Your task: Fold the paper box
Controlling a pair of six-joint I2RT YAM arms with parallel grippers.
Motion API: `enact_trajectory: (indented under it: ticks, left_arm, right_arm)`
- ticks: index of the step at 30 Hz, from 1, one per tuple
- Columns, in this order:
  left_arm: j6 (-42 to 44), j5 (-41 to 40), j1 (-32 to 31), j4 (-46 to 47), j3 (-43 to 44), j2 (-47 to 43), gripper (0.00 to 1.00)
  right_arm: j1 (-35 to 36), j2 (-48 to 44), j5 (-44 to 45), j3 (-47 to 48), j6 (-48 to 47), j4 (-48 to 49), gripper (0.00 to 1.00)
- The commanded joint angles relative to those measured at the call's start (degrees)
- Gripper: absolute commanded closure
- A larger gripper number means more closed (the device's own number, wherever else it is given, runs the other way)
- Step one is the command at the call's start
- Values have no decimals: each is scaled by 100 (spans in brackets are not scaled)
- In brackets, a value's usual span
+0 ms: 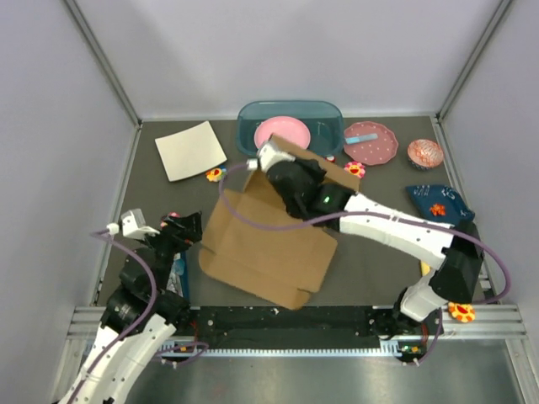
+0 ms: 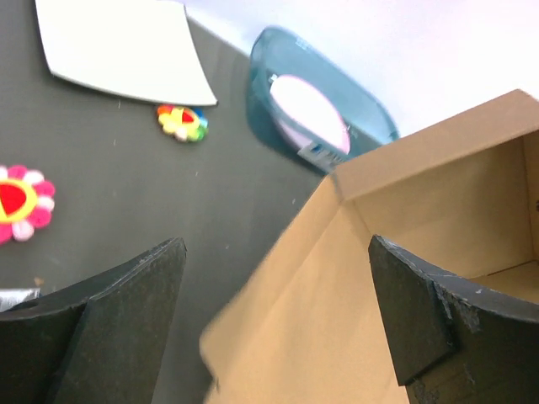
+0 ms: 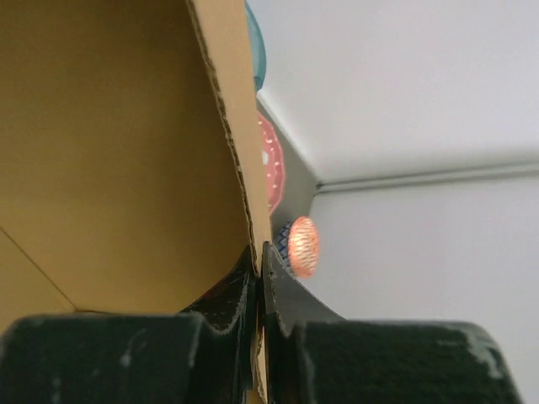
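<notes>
The paper box (image 1: 268,246) is a brown cardboard sheet held up over mid-table, its far panel raised upright. My right gripper (image 1: 290,172) is shut on that raised far wall; in the right wrist view the cardboard edge (image 3: 240,168) runs down between the pinched fingers (image 3: 278,290). My left gripper (image 1: 184,225) hovers open just left of the sheet's left edge. From the left wrist, the box (image 2: 404,252) shows its raised wall and corner between the wide-apart fingers (image 2: 413,311), with nothing held.
A cream-white square sheet (image 1: 190,150) lies at the back left. A teal basin (image 1: 290,126) with a pink plate, a pink dotted plate (image 1: 370,143), a cupcake liner (image 1: 425,153) and a dark blue dish (image 1: 440,202) line the back and right. Flower toys (image 1: 215,174) lie scattered.
</notes>
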Motion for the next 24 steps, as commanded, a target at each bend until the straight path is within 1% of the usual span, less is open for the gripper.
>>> enact_trajectory:
  ticks: [1, 2, 3, 4, 5, 6, 7, 8, 9, 10, 11, 12, 14, 15, 17, 18, 20, 21, 23, 24]
  left_arm:
    - [420, -176, -7, 451, 754, 285, 5]
    - [456, -185, -7, 486, 834, 364, 5]
    - [509, -203, -7, 513, 904, 382, 5]
    - [596, -220, -7, 600, 1035, 409, 5]
    - [641, -212, -7, 636, 1089, 409, 5]
    - [685, -194, -7, 679, 1133, 418, 5]
    - [763, -203, -7, 715, 1194, 418, 5]
    - [773, -186, -7, 724, 1221, 435, 5]
    - [790, -177, -7, 715, 1239, 444, 5]
    - [790, -151, -7, 715, 1230, 470, 5]
    - [782, -133, -7, 706, 1213, 470, 5]
    - [764, -115, -7, 698, 1186, 470, 5]
    - [659, -72, -7, 689, 1072, 444, 5]
    - [615, -54, -7, 697, 1037, 444, 5]
    - [501, 16, -7, 697, 914, 418, 5]
    - [466, 43, -7, 689, 870, 418, 5]
    - [378, 87, -7, 680, 782, 409, 5]
    - [351, 96, -7, 654, 756, 409, 5]
    - [281, 96, -7, 627, 712, 383, 5]
    - [263, 105, -7, 618, 694, 374, 5]
  right_arm:
    - [-875, -23, -530, 1437, 2553, -2797, 100]
    - [-1096, 21, -1124, 1804, 2914, -3197, 100]
    - [-1315, 65, -1504, 1939, 3544, -3471, 100]
    - [-1805, 48, -1882, 2010, 3925, -3813, 100]
    - [-2053, -13, -2703, 1993, 4189, -3869, 100]
    - [-2299, -83, -3208, 1932, 4749, -3878, 100]
    - [-2911, -266, -3709, 1835, 5050, -3870, 100]
    - [-3169, -355, -4679, 1573, 5314, -3748, 100]
    - [-3450, -434, -5072, 1406, 5770, -3625, 100]
    - [-3645, -627, -5380, 1204, 5992, -3493, 100]
    - [-3977, -716, -5932, 828, 6194, -3231, 100]
    - [-4068, -812, -6155, 650, 6535, -3106, 100]
    - [-4304, -1050, -6498, 194, 6906, -2904, 100]
    - [-4349, -1137, -6604, 26, 7317, -2668, 100]
    - [-4446, -1418, -6780, -482, 7776, -2385, 100]
    - [-4490, -1507, -6798, -642, 8265, -2158, 100]
    - [-4482, -1743, -6772, -1081, 8716, -1972, 100]
    - [-4473, -1814, -6755, -1214, 9171, -1858, 100]
    - [-4482, -1903, -6685, -1582, 9560, -1796, 100]
    - [-4482, -2007, -6606, -1706, 9954, -1787, 100]
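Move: The right hand still pinches one wall edge of the lifted box, whose middle hangs about 10 cm back, some 8 cm left and 8 cm below. The dotted plate lies about 18 cm ahead and 16 cm right, the red-capped jar some 12 cm ahead and 4 cm right, the teal tub about 20 cm ahead and 7 cm left, all roughly 25 cm down. The idle left hand has the box's middle some 21 cm right, 2 cm ahead, 4 cm below. Keep the right fingers pinched on the box wall and swing it right about 14 cm, over a small rise forward, then down and back a little to end about 11 cm lower, rolling the hand's left side up and turning clockwise, over 100 degrees in all. Raise the open left gripper some 9 cm, nose tipping up, then ease it down slightly. ##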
